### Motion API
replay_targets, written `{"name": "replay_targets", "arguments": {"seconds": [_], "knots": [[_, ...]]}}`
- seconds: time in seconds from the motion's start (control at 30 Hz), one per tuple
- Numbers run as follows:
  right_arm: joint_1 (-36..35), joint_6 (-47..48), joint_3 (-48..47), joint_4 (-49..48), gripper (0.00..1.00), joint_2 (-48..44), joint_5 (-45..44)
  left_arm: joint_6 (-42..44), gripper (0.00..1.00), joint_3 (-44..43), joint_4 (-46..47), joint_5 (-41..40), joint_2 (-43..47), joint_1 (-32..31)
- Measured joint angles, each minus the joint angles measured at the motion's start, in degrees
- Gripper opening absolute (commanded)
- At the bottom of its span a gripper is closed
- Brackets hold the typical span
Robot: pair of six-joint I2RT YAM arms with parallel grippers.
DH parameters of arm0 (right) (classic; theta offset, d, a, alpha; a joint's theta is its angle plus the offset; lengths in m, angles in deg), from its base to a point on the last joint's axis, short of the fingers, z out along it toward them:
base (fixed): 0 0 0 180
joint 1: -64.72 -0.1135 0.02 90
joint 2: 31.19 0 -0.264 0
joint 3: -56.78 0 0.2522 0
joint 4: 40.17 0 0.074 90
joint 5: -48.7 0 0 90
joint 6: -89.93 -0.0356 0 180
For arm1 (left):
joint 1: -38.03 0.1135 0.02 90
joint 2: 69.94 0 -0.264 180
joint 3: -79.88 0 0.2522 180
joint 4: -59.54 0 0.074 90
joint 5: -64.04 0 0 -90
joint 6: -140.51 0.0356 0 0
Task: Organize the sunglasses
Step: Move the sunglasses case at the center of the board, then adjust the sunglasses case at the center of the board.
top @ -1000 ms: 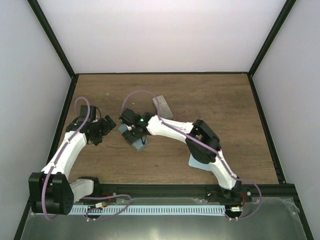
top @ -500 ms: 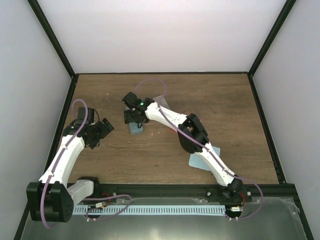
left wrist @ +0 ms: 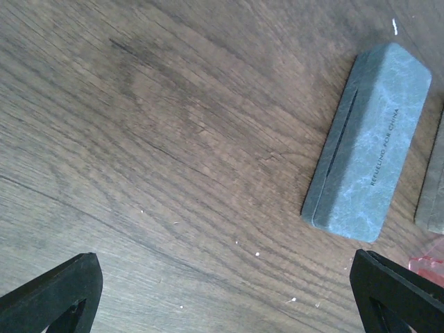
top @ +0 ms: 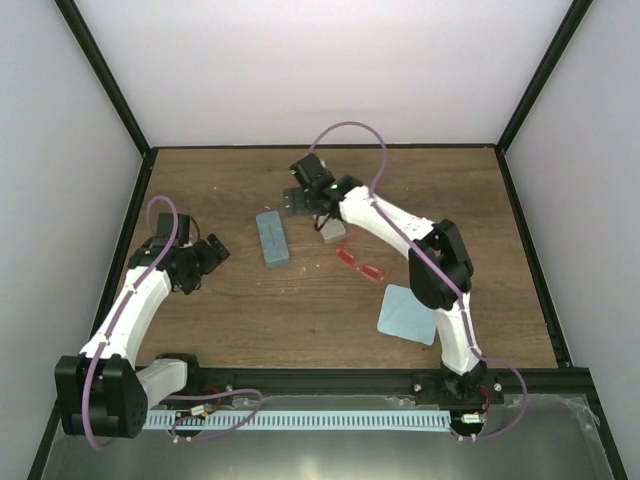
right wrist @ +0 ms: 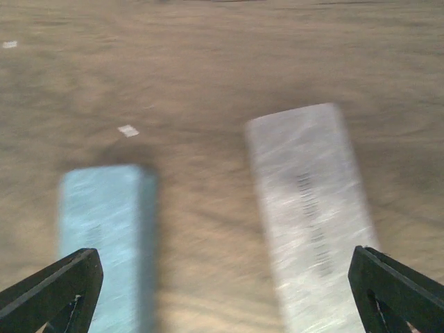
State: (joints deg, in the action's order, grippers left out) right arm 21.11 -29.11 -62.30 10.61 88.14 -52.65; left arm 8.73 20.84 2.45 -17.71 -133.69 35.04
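The red-framed sunglasses (top: 360,264) lie folded on the table right of centre; one red corner of the sunglasses (left wrist: 428,266) shows in the left wrist view. A blue oblong case (top: 271,238) lies left of them, a grey case (top: 332,230) between the two. My right gripper (top: 300,203) hovers open behind both cases, holding nothing; its blurred wrist view shows the blue case (right wrist: 104,229) and the grey case (right wrist: 312,208) below my right gripper (right wrist: 222,295). At the left my left gripper (top: 205,252) stands open over bare wood, the blue case (left wrist: 368,146) to its right, as the view past my left gripper (left wrist: 222,298) shows.
A light-blue square cloth (top: 407,313) lies near the front right, beside the right arm. The grey case's edge (left wrist: 433,187) shows at the right border of the left wrist view. Black frame rails and white walls bound the wooden table (top: 470,210).
My right gripper opened and let go of the blue case, which now lies on the table. The right arm swung back and to the right. The left arm hardly moved.
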Motion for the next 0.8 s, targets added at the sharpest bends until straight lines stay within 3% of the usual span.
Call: {"name": "replay_targets", "arguments": {"seconds": [0.2,0.37,0.7,0.8], "knots": [[9.0,8.4,2.2,-1.7,1.00,4.0,0.2,-0.7,1.00,0.7,2.1,1.4,0.2,0.0],[9.5,12.7,3.4,-2.0,0.99,7.9,1.4,-1.4,1.00,1.0,3.0,2.4,0.2,-0.1],[9.0,13.7,6.1,-4.5,0.59,8.0,4.7,-2.0,1.00,2.8,4.3,4.4,0.2,-0.3],[9.0,13.2,7.4,-5.4,0.55,7.2,5.0,-2.3,1.00,2.8,4.3,4.5,0.2,-0.4]]}}
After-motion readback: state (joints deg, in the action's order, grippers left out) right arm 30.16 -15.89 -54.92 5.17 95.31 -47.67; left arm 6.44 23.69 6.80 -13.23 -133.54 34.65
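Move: The gray sunglasses case lies about 3 cm ahead of the open right hand, 6 cm to its right and 11 cm below. The blue case is on that hand's other side, roughly 3 cm back and 8 cm left; the red glasses are some 9 cm back and 15 cm right. Both are about as far below. From the left hand, the gray case is about 19 cm ahead, 28 cm right and 8 cm lower. The right hand's pads close on the two long sides of the gray case and pinch it near its middle. To get there the open hand sinks about 10 cm while sweeping right and forward, overshoots slightly, eases back left and a little back, and tips some 10 degrees nearer to straight down before the fingers close about a third of their range. ##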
